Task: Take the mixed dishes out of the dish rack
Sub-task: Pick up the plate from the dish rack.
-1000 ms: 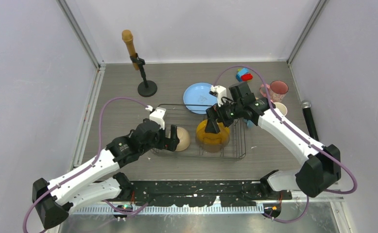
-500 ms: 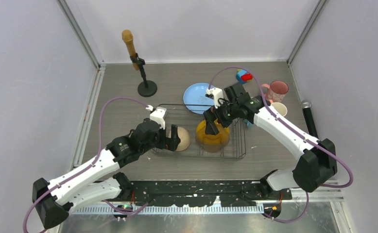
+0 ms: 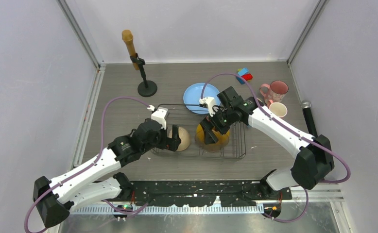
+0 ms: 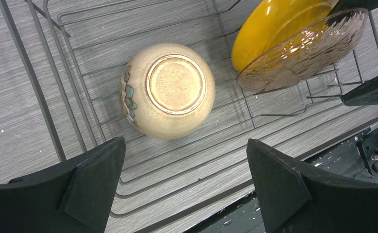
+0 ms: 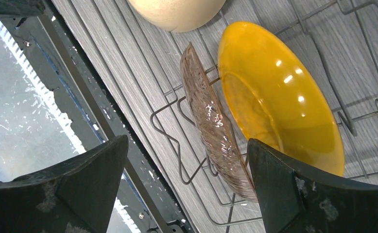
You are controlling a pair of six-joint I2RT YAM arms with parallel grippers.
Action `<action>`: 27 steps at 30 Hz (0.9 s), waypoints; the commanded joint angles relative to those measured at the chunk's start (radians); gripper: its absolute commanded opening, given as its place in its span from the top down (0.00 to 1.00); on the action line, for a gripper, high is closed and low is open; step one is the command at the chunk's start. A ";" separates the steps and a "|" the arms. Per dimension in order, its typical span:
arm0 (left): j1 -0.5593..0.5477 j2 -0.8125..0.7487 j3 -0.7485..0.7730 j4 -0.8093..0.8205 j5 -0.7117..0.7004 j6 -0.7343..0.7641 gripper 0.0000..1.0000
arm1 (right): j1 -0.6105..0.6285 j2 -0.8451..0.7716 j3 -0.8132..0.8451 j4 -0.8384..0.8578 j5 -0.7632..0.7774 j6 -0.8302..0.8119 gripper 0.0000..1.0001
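The dish rack point(image 3: 240, 145) sits mid-table, its wires point(image 4: 34, 87) showing in the left wrist view. Inside it a beige bowl point(image 3: 183, 139) point(image 4: 167, 90) lies upside down. To its right a yellow plate point(image 3: 215, 138) point(image 5: 279, 97) leans in the dividers against a clear pinkish ribbed plate point(image 4: 303, 51) point(image 5: 211, 121). My left gripper point(image 3: 173, 141) point(image 4: 184, 160) hangs open at the bowl's left edge, touching nothing. My right gripper point(image 3: 210, 130) point(image 5: 187, 150) is open over the plates, the ribbed plate's lower rim close to its right finger. A light-blue plate point(image 3: 196, 94) lies on the table behind the rack.
A pink mug point(image 3: 277, 90) and a pale mug point(image 3: 278, 110) stand at the right. A red-blue toy block point(image 3: 245, 74) lies at the back. A stand with a brown microphone point(image 3: 137, 63) is back left; a dark microphone point(image 3: 309, 119) lies far right.
My right arm has edged nearer and turned a little, still over the yellow plate. The left arm has barely shifted. Both grippers stay open.
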 commanded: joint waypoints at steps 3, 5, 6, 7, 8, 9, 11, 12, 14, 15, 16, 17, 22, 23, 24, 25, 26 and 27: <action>0.004 -0.016 0.000 0.052 0.008 0.001 0.00 | 0.011 -0.033 0.034 -0.006 -0.001 -0.007 0.01; 0.004 -0.016 0.001 0.051 0.009 -0.002 0.00 | 0.010 -0.017 0.041 -0.012 -0.014 -0.013 0.03; 0.003 -0.016 0.001 0.051 0.010 -0.002 0.00 | 0.010 -0.005 0.045 -0.016 -0.023 -0.014 0.06; 0.004 -0.016 -0.001 0.050 0.010 -0.003 0.00 | 0.010 0.002 0.052 -0.027 -0.028 -0.017 0.08; 0.004 -0.017 -0.002 0.050 0.010 -0.005 0.00 | 0.011 0.014 0.055 -0.037 -0.034 -0.020 0.12; 0.004 -0.017 -0.002 0.051 0.010 -0.005 0.00 | 0.012 0.020 0.059 -0.041 -0.037 -0.021 0.14; 0.004 -0.017 -0.003 0.051 0.010 -0.005 0.00 | 0.012 0.033 0.058 -0.044 -0.034 -0.023 0.18; 0.004 -0.017 -0.003 0.050 0.010 -0.005 0.00 | 0.013 0.038 0.056 -0.044 -0.029 -0.023 0.20; 0.004 -0.017 -0.003 0.052 0.010 -0.005 0.00 | 0.013 0.046 0.051 -0.040 -0.017 -0.023 0.24; 0.004 -0.016 -0.002 0.052 0.010 -0.005 0.00 | 0.013 0.048 0.051 -0.040 -0.014 -0.025 0.25; 0.004 -0.014 -0.001 0.052 0.009 -0.004 0.00 | 0.013 0.053 0.050 -0.038 -0.013 -0.028 0.27; 0.004 -0.014 -0.001 0.052 0.010 -0.004 0.00 | 0.013 0.057 0.050 -0.037 -0.012 -0.030 0.29; 0.004 -0.008 0.001 0.053 0.013 -0.006 0.00 | 0.013 0.087 0.057 -0.035 -0.017 -0.049 0.36; 0.004 -0.009 0.001 0.052 0.014 -0.007 0.00 | 0.013 0.099 0.061 -0.039 -0.019 -0.051 0.41; 0.004 -0.009 0.001 0.052 0.013 -0.008 0.00 | 0.013 0.104 0.066 -0.045 -0.020 -0.056 0.43; 0.004 -0.009 0.001 0.051 0.014 -0.008 0.00 | 0.013 0.113 0.069 -0.049 -0.021 -0.060 0.47; 0.004 -0.009 0.001 0.050 0.014 -0.008 0.00 | 0.013 0.115 0.074 -0.054 -0.021 -0.063 0.49; 0.004 -0.011 0.001 0.049 0.013 -0.008 0.00 | 0.013 0.119 0.075 -0.055 -0.023 -0.068 0.51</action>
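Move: Just below the right hand's open fingers, the clear brown plate has its middle about 1 cm ahead, level sideways and some 7 cm down. Next to it, the yellow plate stands about 5 cm ahead of the hand, also level sideways. The beige bowl lies roughly 11 cm left and 2 cm ahead, about 10 cm down. From the idle left hand, the clear plate is about 13 cm right, 2 cm ahead and 8 cm below. Closing from wide open to about half, the right hand first stays nearly in place, then sinks a little over 2 cm with a slight tilt onto the clear plate's upper rim. One finger goes down on the near side and the other between the clear and yellow plates; the far finger brings the clear plate's rim back towards the robot, without a full pinch yet. ##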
